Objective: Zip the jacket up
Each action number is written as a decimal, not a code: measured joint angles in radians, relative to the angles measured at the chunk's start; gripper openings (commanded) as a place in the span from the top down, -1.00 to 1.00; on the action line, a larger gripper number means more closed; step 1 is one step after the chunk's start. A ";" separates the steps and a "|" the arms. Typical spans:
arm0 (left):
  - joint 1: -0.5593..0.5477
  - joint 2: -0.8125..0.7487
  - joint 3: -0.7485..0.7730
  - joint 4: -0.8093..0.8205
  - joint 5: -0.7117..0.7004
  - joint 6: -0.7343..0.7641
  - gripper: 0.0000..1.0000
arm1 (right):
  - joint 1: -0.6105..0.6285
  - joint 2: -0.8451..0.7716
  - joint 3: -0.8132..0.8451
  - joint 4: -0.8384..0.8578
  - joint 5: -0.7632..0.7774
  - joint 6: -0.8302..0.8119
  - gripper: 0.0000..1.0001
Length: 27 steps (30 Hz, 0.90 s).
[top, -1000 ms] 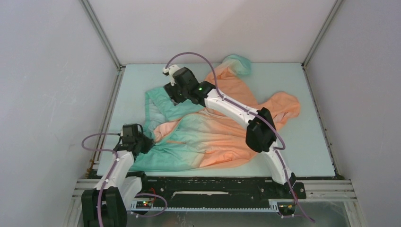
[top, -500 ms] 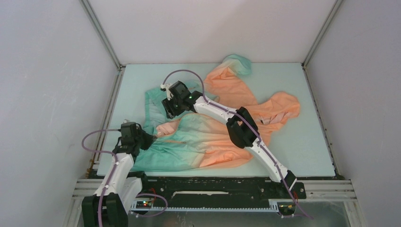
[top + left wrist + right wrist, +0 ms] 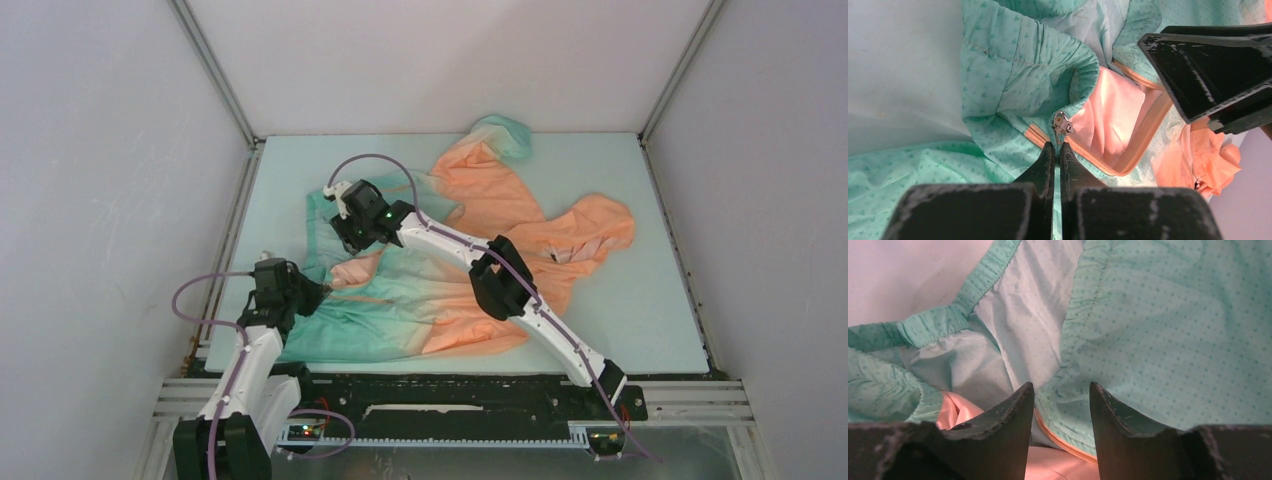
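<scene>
The jacket (image 3: pixel 440 300) lies crumpled on the table, with its teal hem to the left and its orange hood to the right. My left gripper (image 3: pixel 318 290) is shut on the teal front edge (image 3: pixel 1013 150), just below the metal zip slider (image 3: pixel 1062 124) on the orange zip (image 3: pixel 1098 161). Farther back, my right gripper (image 3: pixel 340 235) is open over the other front panel. In the right wrist view its jaws stand apart around the teal hem edge (image 3: pixel 1068 365) and its orange zip tape (image 3: pixel 1064 442). The right gripper's black fingers (image 3: pixel 1208 65) also show in the left wrist view.
A pale table (image 3: pixel 650 300) carries the jacket and is enclosed by white walls with metal corner posts (image 3: pixel 215 85). One teal-cuffed sleeve (image 3: pixel 500 135) reaches the back edge. The right arm (image 3: pixel 500 280) stretches diagonally across the jacket.
My right gripper has moved left and nearer along the teal hem, toward the left gripper, and its jaws have narrowed. The left gripper has kept its pinch and barely shifted.
</scene>
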 measured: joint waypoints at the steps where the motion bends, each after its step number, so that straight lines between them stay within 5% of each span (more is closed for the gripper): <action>1: 0.000 -0.002 0.000 0.000 0.000 0.000 1.00 | 0.006 0.006 0.006 -0.002 0.013 -0.008 0.13; 9: 0.000 -0.012 0.000 0.014 0.015 0.000 1.00 | 0.031 0.037 0.018 -0.011 0.083 -0.035 0.29; 20: 0.000 -0.051 -0.037 0.086 0.047 0.006 1.00 | 0.033 0.054 0.054 -0.013 0.132 -0.075 1.00; 27: 0.000 -0.081 -0.056 0.221 0.104 0.084 1.00 | -0.032 -0.041 -0.045 0.051 -0.029 -0.031 1.00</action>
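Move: The right hand, open and pointing down, left and forward, has the far front's hem edge barely 2 cm below it and 1 cm farther out, neither left nor right. The end of that front's zipper is 2 cm back and 2 cm down; the pink lining lies about 5 cm back, 1 cm right and 3 cm down. From the left hand, already holding the near front's hem with the slider, that far hem is some 10 cm ahead, 6 cm right and slightly lower. The right hand sinks about 2 cm onto the far front's hem beside its zipper end, shuts its half-open fingers to pinch the teal edge, then lifts it some 3.5 cm and eases slightly forward. The left hand keeps its shut grip on the near front's hem by the metal slider and raises it, slowly at first and then faster, up and forward with a slight drift right, tipping its fingertips up about 15 degrees. ##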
